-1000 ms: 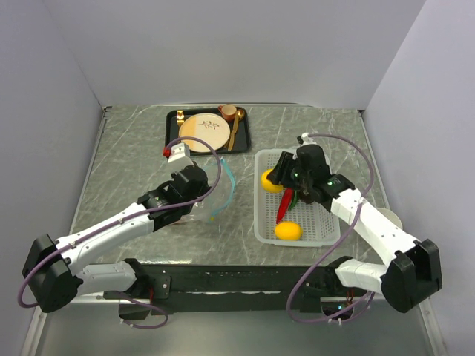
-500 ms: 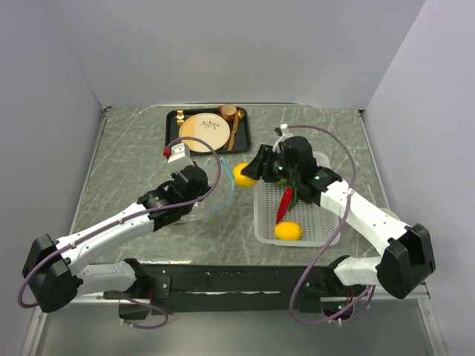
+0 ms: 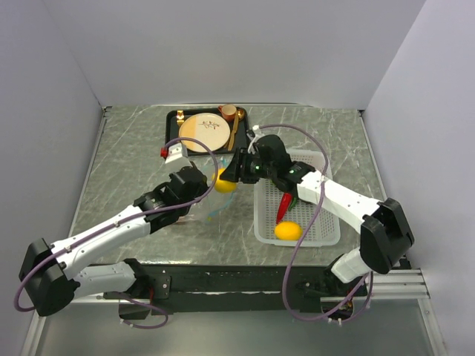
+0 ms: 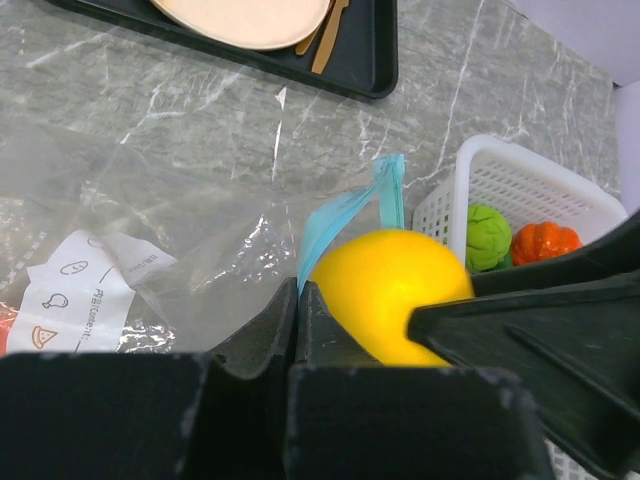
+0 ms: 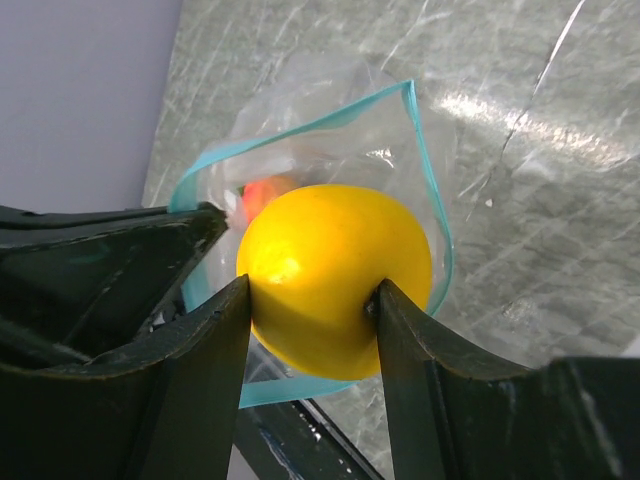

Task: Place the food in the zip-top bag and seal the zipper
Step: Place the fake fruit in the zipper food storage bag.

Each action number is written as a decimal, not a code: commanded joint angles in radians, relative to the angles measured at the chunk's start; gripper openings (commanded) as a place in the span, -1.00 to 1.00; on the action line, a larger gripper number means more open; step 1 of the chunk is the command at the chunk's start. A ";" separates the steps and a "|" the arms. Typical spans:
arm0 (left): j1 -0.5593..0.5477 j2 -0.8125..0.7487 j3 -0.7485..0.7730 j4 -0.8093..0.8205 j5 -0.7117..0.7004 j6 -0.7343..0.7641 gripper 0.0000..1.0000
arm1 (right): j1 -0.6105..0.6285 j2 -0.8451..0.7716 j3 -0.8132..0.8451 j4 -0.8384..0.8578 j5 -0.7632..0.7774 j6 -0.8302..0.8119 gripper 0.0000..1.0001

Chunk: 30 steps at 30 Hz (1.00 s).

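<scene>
My right gripper (image 5: 312, 288) is shut on a yellow lemon (image 5: 335, 275) and holds it at the open mouth of the clear zip-top bag (image 5: 300, 135). The light blue zipper (image 5: 428, 180) loops around the lemon in the right wrist view. My left gripper (image 4: 298, 300) is shut on the zipper strip (image 4: 340, 215) and keeps that edge lifted. From above, the lemon (image 3: 225, 182) hangs just right of the left gripper (image 3: 208, 185). Something red-orange (image 5: 265, 192) lies inside the bag. A white label (image 4: 80, 290) shows on the bag.
The white mesh basket (image 3: 260, 222) at the right holds a red chili (image 3: 284, 204), a second lemon (image 3: 288, 231), a green lime (image 4: 487, 237) and a small orange pumpkin (image 4: 543, 242). At the back, a black tray (image 3: 172, 137) carries a round plate (image 3: 202, 132).
The right arm has swung left from the basket, carrying the lemon to the bag's mouth. The left gripper has kept its hold on the bag edge.
</scene>
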 commanded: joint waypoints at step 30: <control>0.003 -0.041 0.000 0.020 -0.013 -0.002 -0.98 | -0.161 -0.231 -0.092 -0.195 0.365 -0.027 1.00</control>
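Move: The right hand already holds the yellow fruit at the mouth of the zipper bag. The middle of the bag lies about 8 cm to its left, 4 cm back and 6 cm below. The peach inside the bag is some 14 cm left and 10 cm back, and the white basket's middle is about 22 cm right and 3 cm back. From the left hand, pinching the rim, the bag's middle is about 5 cm back, 1 cm left and 6 cm below. The right fingers let go of the yellow fruit at the bag mouth, opening from about half to wide while the hand eases only a centimetre or so down and left. Emptied, it sinks slightly more, then speeds away to the right, towards the basket, about 9 cm and a little forward, rising and turning some 15 degrees clockwise. The left hand stays put and keeps its pinch on the rim. ##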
